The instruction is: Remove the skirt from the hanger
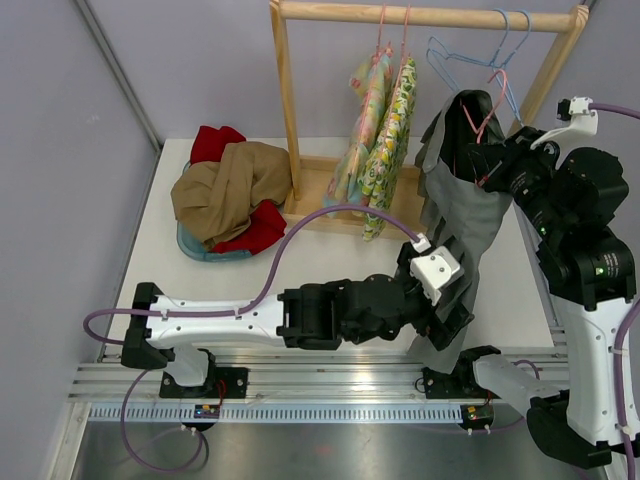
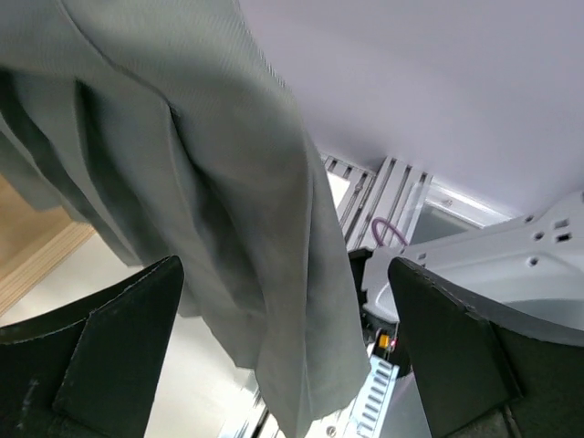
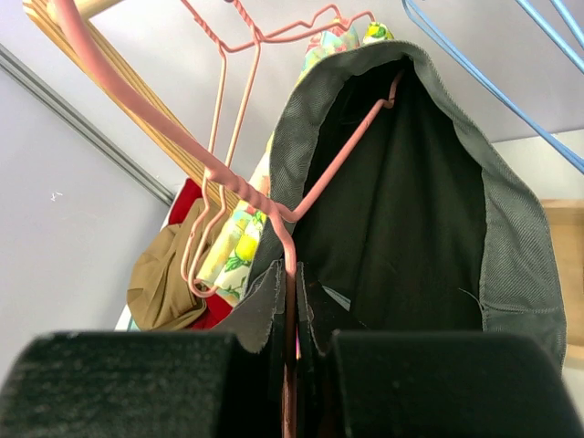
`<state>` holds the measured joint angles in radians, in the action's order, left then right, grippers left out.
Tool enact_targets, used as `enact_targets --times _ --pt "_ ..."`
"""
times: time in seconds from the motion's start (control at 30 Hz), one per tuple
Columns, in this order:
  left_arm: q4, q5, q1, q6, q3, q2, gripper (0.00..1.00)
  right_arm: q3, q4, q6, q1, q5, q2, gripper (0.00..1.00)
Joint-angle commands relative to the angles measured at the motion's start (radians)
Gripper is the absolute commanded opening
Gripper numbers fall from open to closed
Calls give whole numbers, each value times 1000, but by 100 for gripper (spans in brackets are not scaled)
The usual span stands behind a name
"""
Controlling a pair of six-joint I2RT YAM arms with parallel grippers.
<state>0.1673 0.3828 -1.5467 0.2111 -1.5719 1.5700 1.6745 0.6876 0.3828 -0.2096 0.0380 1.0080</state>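
A grey skirt hangs on a pink wire hanger at the right end of the wooden rack. My right gripper is shut on one of the hanger's arms, just below its twisted hook, with the skirt's waistband draped over the hanger's other arm beyond the jaws. My left gripper is partway down the skirt, well above its hem. Its fingers stand wide open on either side of the hanging grey fabric, with clear gaps on both sides.
The wooden rack carries two floral garments on pink hangers and bare blue hangers. A pile of tan and red clothes lies in a blue basin at the back left. An aluminium rail runs along the near table edge.
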Motion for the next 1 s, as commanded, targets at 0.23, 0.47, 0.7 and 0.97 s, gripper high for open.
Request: enact_targets --times 0.23,0.47,0.7,0.97 --pt "-265 -25 -9 -15 15 -7 51 54 -39 33 -5 -7 -45 0" --pt "-293 -64 -9 -6 30 5 21 87 -20 42 -5 -9 -40 0" --pt "-302 -91 -9 2 42 1 0 80 -39 51 -5 -7 -37 0" --pt "-247 -50 -157 -30 102 -51 0 129 -82 15 -5 -69 21 0"
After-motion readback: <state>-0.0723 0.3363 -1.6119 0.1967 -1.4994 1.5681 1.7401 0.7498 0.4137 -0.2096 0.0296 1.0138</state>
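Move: The gray skirt's near edge hangs just beyond my left fingertips, between the open fingers: about 4 cm to the right of that hand, 1 cm ahead and 2 cm above. My right gripper, holding the pink hanger, is some 20 cm farther out, level sideways and 13 cm higher. From my right hand, the edge lies about 19 cm back, 4 cm right and 11 cm below; the lemon-print skirt hangs roughly 15 cm ahead, 12 cm left and 12 cm below. I raise my left hand nearly 4 cm beside the skirt, tipping its rightward-pointing fingers up about 10 degrees, and shut them fully to pinch the near edge; then I draw back about 3 cm while sinking a little. My right hand keeps the pink hanger pinched, easing back 2 cm and up slightly before starting forward again. ##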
